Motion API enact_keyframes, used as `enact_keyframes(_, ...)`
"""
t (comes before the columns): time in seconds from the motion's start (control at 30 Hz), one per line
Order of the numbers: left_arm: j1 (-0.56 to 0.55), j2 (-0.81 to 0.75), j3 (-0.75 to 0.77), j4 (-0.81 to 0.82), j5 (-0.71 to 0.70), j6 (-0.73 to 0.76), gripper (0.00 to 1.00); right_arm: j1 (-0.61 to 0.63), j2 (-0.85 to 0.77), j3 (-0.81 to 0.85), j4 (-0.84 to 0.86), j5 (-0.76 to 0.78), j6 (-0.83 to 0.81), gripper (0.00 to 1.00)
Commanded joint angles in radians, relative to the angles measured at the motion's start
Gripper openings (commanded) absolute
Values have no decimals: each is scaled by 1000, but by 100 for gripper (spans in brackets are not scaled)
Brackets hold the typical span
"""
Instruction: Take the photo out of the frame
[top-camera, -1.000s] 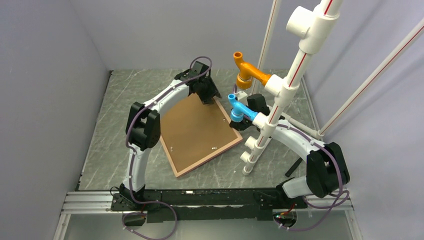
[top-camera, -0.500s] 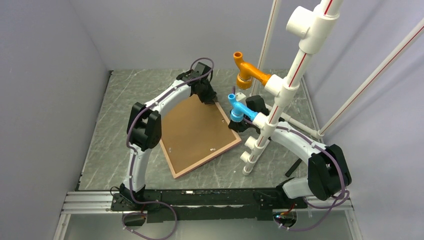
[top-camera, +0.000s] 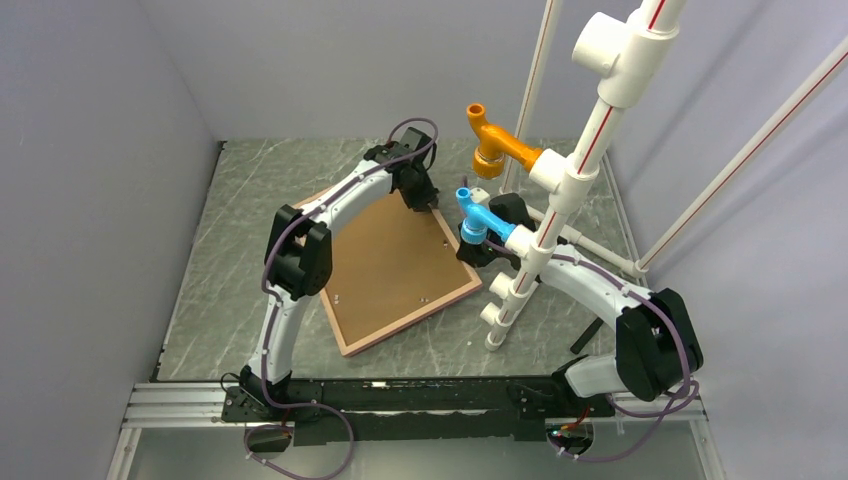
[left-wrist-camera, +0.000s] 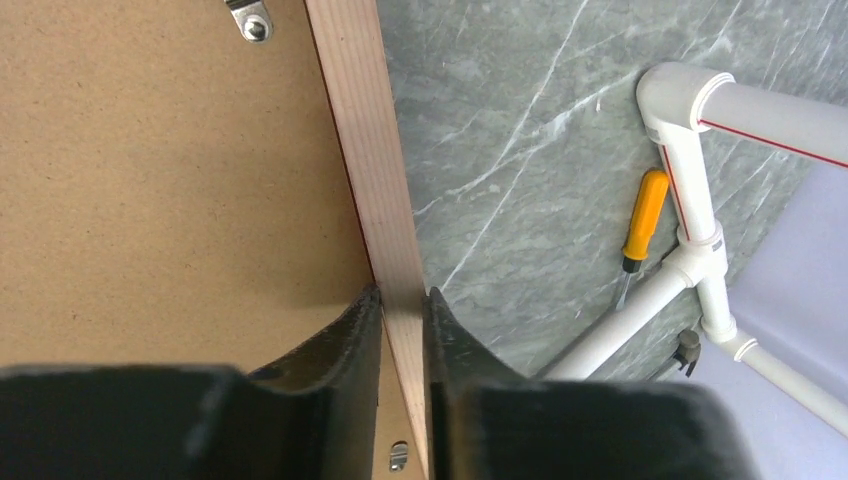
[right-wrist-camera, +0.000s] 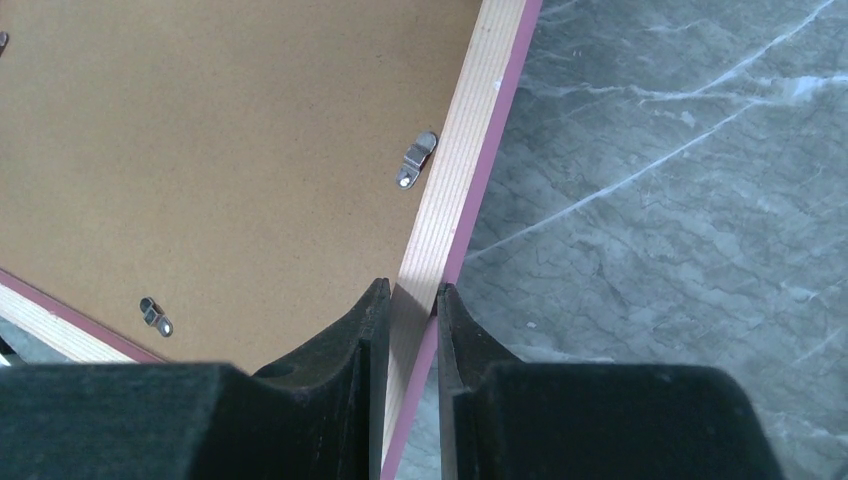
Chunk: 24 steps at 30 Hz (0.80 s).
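Observation:
The frame (top-camera: 415, 318) rests back side up on the table, and its brown backing board (top-camera: 390, 265) covers the photo, which is hidden. My left gripper (top-camera: 425, 205) is shut on the frame's pale wood rail near the far right corner. In the left wrist view the gripper (left-wrist-camera: 400, 300) clamps that rail (left-wrist-camera: 365, 150) beside the board (left-wrist-camera: 170, 170). My right gripper (top-camera: 468, 250) is shut on the right-hand rail. The right wrist view has the gripper (right-wrist-camera: 412, 295) pinching the rail (right-wrist-camera: 470, 140) with its pink edge. Metal clips (right-wrist-camera: 415, 160) hold the board.
A white pipe stand (top-camera: 560, 200) with an orange fitting (top-camera: 495, 140) and a blue fitting (top-camera: 480, 220) rises right beside the frame and over my right arm. A yellow-handled screwdriver (left-wrist-camera: 640, 235) lies by the pipes. Grey walls close the table's sides.
My left jaws have closed onto the frame's right-hand rail. The left arm has moved slightly right, and the frame has shifted a little. The right gripper has kept its hold.

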Motion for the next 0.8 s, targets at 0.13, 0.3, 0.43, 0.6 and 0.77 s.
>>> enact_keyframes(0.13, -16, -29, 8, 15, -71, 63, 0, 21, -90, -13, 148, -43, 3, 0)
enact_keyframes(0.3, -16, -88, -54, 58, -93, 57, 0, 10, -86, -38, 176, -31, 55, 0)
enact_keyframes(0.43, -15, -108, -63, 48, -115, 59, 0, -42, -85, -65, 204, -76, 124, 15)
enact_keyframes(0.6, -15, -121, -87, 60, -108, 56, 0, -106, -63, -66, 225, -160, 214, 50)
enact_keyframes(0.77, -14, -146, -108, 63, -106, 53, 0, -173, 6, -28, 175, -276, 303, 72)
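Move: The photo frame lies back up, its right-hand rail already between both hands' fingers: the gripped stretch is right at the right hand's fingertips, and another stretch is directly at the left hand's, hardly 1 cm below. A metal clip sits about 3 cm ahead and 4 cm left of the right hand; the frame's near right corner is some 6 cm back and 3 cm to its right. Left fingers pinch the rail, easing down-back-left about 2 cm, while the right hand opens, lifting free up and forward. ##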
